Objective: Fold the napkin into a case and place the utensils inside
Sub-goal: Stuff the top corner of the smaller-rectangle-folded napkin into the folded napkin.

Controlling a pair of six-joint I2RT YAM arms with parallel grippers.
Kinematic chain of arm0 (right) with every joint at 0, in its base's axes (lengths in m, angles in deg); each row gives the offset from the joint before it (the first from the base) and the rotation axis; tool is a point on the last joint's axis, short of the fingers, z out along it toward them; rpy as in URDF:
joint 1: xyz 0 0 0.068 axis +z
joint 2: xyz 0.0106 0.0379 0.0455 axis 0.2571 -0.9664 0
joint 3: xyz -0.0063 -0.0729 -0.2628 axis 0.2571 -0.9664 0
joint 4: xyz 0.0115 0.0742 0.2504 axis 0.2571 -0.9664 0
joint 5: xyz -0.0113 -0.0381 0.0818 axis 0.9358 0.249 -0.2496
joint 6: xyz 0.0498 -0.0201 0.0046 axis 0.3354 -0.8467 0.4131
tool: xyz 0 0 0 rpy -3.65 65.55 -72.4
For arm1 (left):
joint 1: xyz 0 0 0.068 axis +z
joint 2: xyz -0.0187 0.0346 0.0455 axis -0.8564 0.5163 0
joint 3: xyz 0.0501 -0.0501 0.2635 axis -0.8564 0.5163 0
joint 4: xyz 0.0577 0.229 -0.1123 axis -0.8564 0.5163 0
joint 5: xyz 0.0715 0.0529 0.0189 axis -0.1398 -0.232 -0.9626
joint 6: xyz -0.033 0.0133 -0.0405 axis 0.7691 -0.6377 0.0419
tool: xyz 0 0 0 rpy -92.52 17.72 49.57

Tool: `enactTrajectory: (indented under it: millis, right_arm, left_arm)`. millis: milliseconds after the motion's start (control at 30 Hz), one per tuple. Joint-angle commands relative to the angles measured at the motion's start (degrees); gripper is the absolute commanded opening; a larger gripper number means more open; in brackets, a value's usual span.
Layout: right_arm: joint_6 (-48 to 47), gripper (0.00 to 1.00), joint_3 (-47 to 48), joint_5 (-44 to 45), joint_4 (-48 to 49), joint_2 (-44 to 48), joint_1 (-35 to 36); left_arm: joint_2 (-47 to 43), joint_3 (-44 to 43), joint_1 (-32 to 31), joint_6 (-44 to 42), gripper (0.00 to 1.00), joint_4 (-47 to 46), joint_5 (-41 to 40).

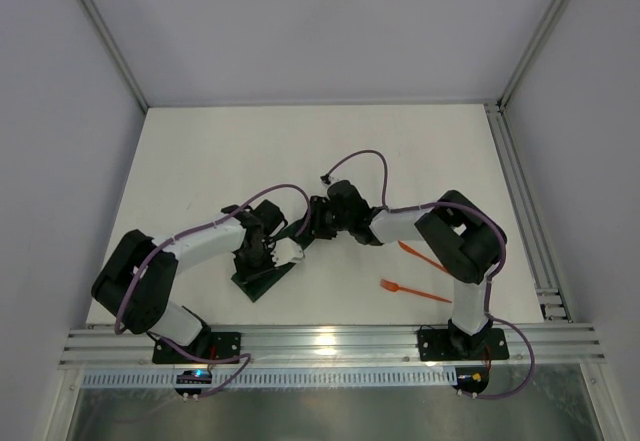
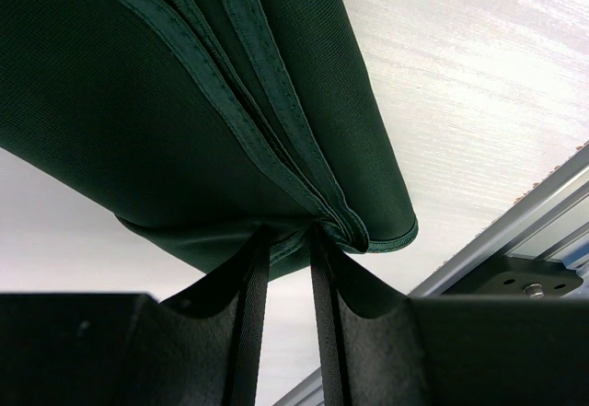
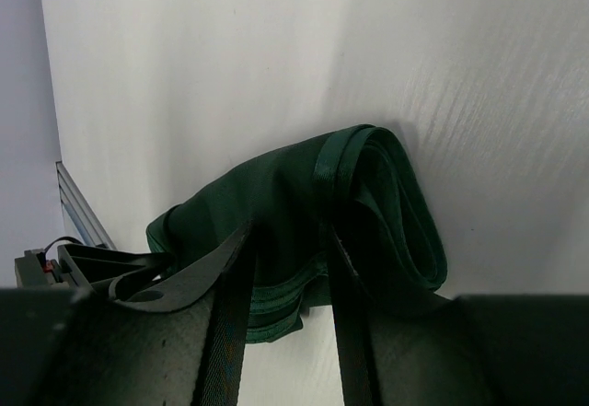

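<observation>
The dark green napkin (image 1: 262, 279) is folded into a narrow, layered bundle between my two grippers, left of the table's centre. My left gripper (image 2: 290, 236) is shut on the napkin's (image 2: 184, 102) stitched edges, which bunch at its tips. My right gripper (image 3: 290, 222) straddles the other end of the napkin (image 3: 396, 194), where rolled layers fill the gap between its fingers. In the top view the left gripper (image 1: 268, 253) and right gripper (image 1: 312, 223) are close together over the cloth. Two orange utensils lie to the right: a fork (image 1: 412, 289) and a second piece (image 1: 425, 258), partly under the right arm.
An aluminium rail (image 1: 330, 341) runs along the table's near edge, also seen in the left wrist view (image 2: 515, 231). Another rail (image 1: 525, 211) runs down the right side. White walls enclose the table at left, back and right.
</observation>
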Motion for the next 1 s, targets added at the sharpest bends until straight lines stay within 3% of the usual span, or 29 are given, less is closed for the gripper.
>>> enactTrajectory:
  millis: [0,167,300,433,567,867,967]
  right_arm:
    - [-1.3,0.41,2.0,0.2,-4.0,0.1,0.7]
    - [-0.4,0.39,3.3,-2.7,-3.5,-2.2,0.7]
    - [0.3,0.29,3.4,-4.0,-1.7,-3.0,0.7]
    - [2.0,0.12,3.2,-8.0,3.0,-3.8,-0.3]
    - [3.9,0.04,1.0,-11.6,14.2,-3.4,-1.5]
    - [7.8,0.04,-3.5,-18.2,37.7,-7.3,-5.0]
    - [8.2,0.04,-4.1,-18.7,41.2,-10.2,-5.2]
  left_arm:
    - [3.0,2.9,0.2,-1.0,0.27,-8.7,-0.7]
    - [3.1,3.2,0.2,-0.9,0.27,-9.0,-0.6]
    - [3.1,3.3,0.2,-0.9,0.27,-9.1,-0.5]
    - [3.1,3.3,0.2,-0.9,0.27,-9.0,-0.5]
    - [3.1,4.0,0.3,-1.0,0.27,-9.3,-1.1]
    - [1.4,4.1,0.2,-1.3,0.27,-9.3,-1.3]
    - [-0.6,3.2,0.3,-1.2,0.31,-8.3,1.0]
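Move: The napkin's top corner sits almost at the right fingertips, about 1 cm farther left, level front to back and roughly 1 cm lower. Its open, looped folds are some 3 cm ahead of the hand and 1 cm to its right. The middle of the folded napkin is about 9 cm back and 9 cm left, with the left gripper's fingertips at about 12 cm back and 15 cm left. From the left hand, the corner lies roughly 12 cm ahead and 16 cm to the right. The napkin's top corner is pinched as the right fingers, starting partly open, ease about 1 cm left and slightly down and shut on the cloth. The right hand then lifts some 3 cm, edging a little farther left and forward, its leftward-pointing fingers tipping up by about 20 degrees, and starts to sink again at the very end. The left hand stays put, its fingertips still on the napkin's near end. ##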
